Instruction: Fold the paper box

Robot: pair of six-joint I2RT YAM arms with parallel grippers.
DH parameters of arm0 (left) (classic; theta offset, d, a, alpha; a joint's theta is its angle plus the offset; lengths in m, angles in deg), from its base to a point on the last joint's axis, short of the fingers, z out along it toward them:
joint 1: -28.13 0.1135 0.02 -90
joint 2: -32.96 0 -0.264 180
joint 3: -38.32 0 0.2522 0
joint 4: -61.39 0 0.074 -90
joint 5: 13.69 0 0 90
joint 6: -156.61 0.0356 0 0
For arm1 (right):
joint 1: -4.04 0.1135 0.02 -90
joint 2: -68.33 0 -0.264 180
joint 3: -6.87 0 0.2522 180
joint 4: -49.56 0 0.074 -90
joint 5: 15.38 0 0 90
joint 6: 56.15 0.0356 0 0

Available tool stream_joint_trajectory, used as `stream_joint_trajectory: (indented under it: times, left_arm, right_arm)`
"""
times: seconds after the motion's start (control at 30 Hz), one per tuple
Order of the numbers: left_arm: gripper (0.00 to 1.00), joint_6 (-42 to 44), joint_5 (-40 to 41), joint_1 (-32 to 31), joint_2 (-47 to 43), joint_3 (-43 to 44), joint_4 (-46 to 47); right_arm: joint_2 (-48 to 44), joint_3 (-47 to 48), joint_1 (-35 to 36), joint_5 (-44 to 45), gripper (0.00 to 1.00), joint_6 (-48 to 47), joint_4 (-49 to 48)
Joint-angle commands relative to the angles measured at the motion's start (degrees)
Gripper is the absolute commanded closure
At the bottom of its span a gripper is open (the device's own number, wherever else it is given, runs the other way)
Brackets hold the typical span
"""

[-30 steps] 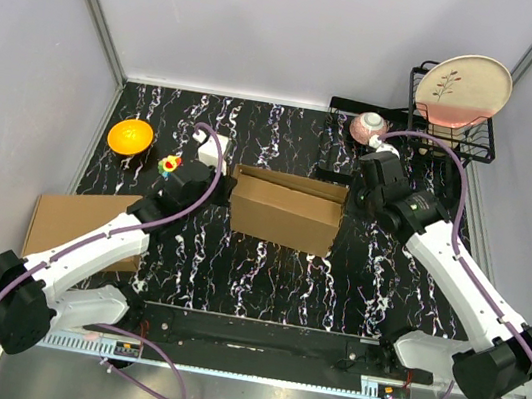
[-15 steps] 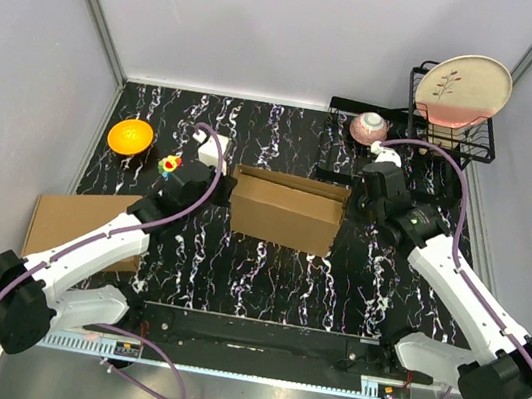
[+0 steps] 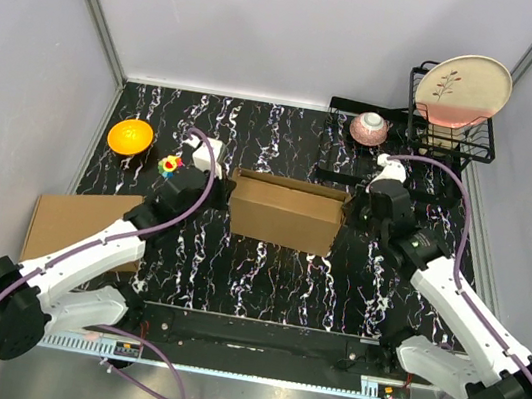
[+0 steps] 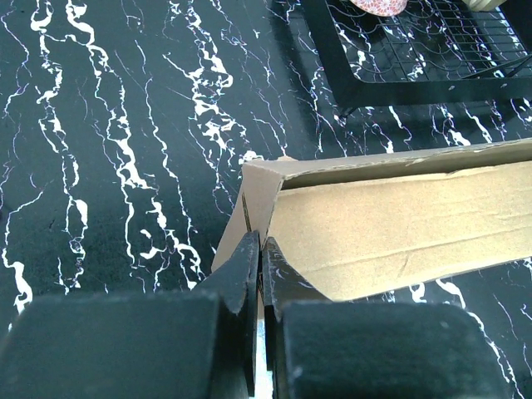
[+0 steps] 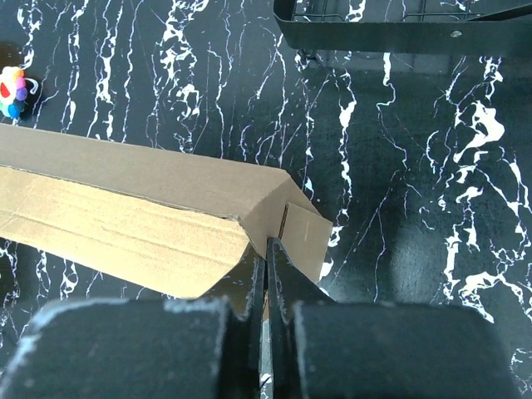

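The paper box (image 3: 284, 213) is a long brown cardboard box lying across the middle of the black marbled table, its top open. My left gripper (image 3: 226, 186) is shut, its tips against the box's left end. In the left wrist view the closed fingertips (image 4: 260, 241) meet the corner fold of the paper box (image 4: 391, 233). At the opposite end my right gripper (image 3: 351, 210) is also shut. The right wrist view shows its tips (image 5: 268, 243) touching the end flap of the paper box (image 5: 125, 216). Nothing shows held between either pair of fingers.
An orange bowl (image 3: 130, 135) and a small colourful toy (image 3: 168, 164) sit at the far left. A second plain carton (image 3: 75, 220) lies at the left edge. A pink bowl (image 3: 368, 128) and a black wire rack (image 3: 477, 147) holding a plate (image 3: 463, 87) stand far right.
My right arm has shifted only slightly, its shut gripper still at the box's right end. The left arm shifted only slightly at the left end.
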Motion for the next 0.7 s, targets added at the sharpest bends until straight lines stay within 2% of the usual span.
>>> stream_joint_trajectory:
  times: [0.0,0.17,0.3,0.67]
  left_arm:
    - [1.00,-1.34,0.44,-1.44,-0.20,-3.01,-6.61]
    - [1.00,-0.47,1.50,-1.88,0.06,-2.58,-7.14]
    - [1.00,-0.46,2.20,-2.40,0.67,-2.40,-7.41]
    - [1.00,0.59,4.05,-3.90,1.55,-1.26,-8.37]
  right_arm:
    - [-0.12,-4.76,0.82,-4.58,0.97,1.81,7.03]
    - [-3.73,-4.06,0.82,-4.50,0.85,2.17,7.73]
    - [-4.44,-2.13,0.73,-4.24,0.70,2.25,9.13]
    - [-6.28,4.72,0.82,-1.60,0.63,0.68,9.57]
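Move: The right hand has the right corner of the box's top edge shut between its fingertips; the box's middle lies some 14 cm to its left, 3 cm back and 6 cm lower. From this hand, the black rack is about 17 cm ahead and 10 cm right, with the pink bowl 20 cm ahead and 3 cm right, both well below. For the left hand, gripping the opposite corner, the box's middle is about 13 cm right, 3 cm back and 6 cm down. Straight back towards its base goes the right hand, about 3.5 cm, opening its fingers to a third of their range as it goes, so that the pinch on the box's right corner ends and the tips draw off the side flap. The left hand keeps its shut grip on the left corner and hardly shifts. ##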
